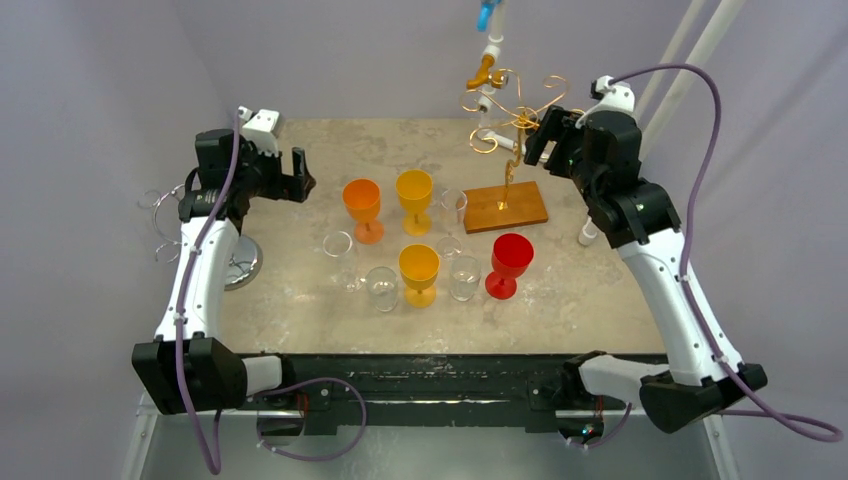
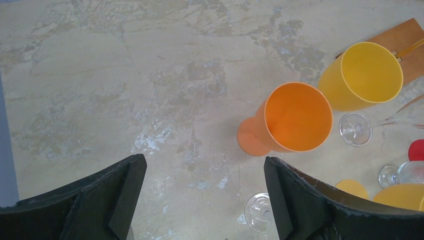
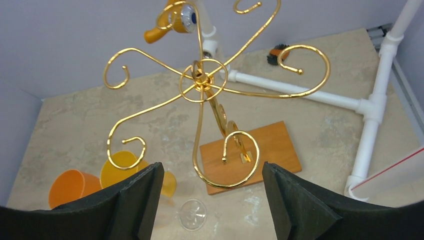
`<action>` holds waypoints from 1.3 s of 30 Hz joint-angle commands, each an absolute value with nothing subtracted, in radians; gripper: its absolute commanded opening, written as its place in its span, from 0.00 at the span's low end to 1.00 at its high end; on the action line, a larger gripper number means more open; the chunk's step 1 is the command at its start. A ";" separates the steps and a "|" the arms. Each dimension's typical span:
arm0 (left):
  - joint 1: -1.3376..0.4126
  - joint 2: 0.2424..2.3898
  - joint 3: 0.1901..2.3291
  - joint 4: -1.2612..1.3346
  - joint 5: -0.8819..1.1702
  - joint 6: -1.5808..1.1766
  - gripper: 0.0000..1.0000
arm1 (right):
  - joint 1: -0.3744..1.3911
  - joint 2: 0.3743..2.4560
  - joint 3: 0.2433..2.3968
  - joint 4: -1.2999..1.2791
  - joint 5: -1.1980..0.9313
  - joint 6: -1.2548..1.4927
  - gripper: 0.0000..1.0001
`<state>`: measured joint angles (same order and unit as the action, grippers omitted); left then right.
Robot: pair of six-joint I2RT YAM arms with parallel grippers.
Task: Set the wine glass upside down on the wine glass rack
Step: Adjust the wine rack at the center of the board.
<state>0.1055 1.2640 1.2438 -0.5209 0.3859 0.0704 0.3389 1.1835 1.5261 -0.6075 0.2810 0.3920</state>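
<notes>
The gold wire wine glass rack (image 1: 515,110) stands on a wooden base (image 1: 505,205) at the back right, with no glass on its hooks. Several wine glasses stand upright mid-table: an orange one (image 1: 362,205), two yellow ones (image 1: 414,195) (image 1: 419,270), a red one (image 1: 510,262) and clear ones (image 1: 381,285). My right gripper (image 1: 540,135) hovers open just above the rack's curls (image 3: 202,80); nothing is between its jaws (image 3: 210,200). My left gripper (image 1: 298,178) hangs open above the table, left of the orange glass (image 2: 295,120), and holds nothing (image 2: 205,195).
A silver wire rack (image 1: 165,215) with a round metal base (image 1: 243,262) stands at the table's left edge, under my left arm. White pipe framing (image 3: 370,105) runs behind and right of the gold rack. A clear glass (image 3: 192,214) sits left of the gold rack's base.
</notes>
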 commanded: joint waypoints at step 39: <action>0.111 1.247 1.269 -0.558 0.481 0.059 0.93 | 0.503 1.239 1.526 -0.659 0.433 0.473 0.32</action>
<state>0.1055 1.2751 1.2438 -0.5488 0.4686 0.0723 0.4297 1.2716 1.5528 -0.6804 0.3885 0.4313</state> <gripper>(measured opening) 0.933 0.321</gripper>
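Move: The golden wine rack's near hook lies almost between the right hand's open fingers, about 2 cm ahead, 1 cm to the right and 3 cm below. The rack's hub is some 8 cm ahead and 2 cm left, about 4 cm below. Down on the table, roughly 31 cm below, the red glass stands 8 cm back and 3 cm left, the tall clear glass 1 cm ahead and 12 cm left. From the left hand the hook is about 40 cm right, level ahead, 10 cm higher. The right hand eases forward and down by 2 to 3 cm onto the rack's near hook while its wide-open fingers begin closing, tipping down some 5 degrees and veering slightly right. Then it draws back about 1.5 cm as the fingers narrow to a third open on one side of the hook's loop, and with that side between the fingertips it pulls some 2.5 cm to the left. ##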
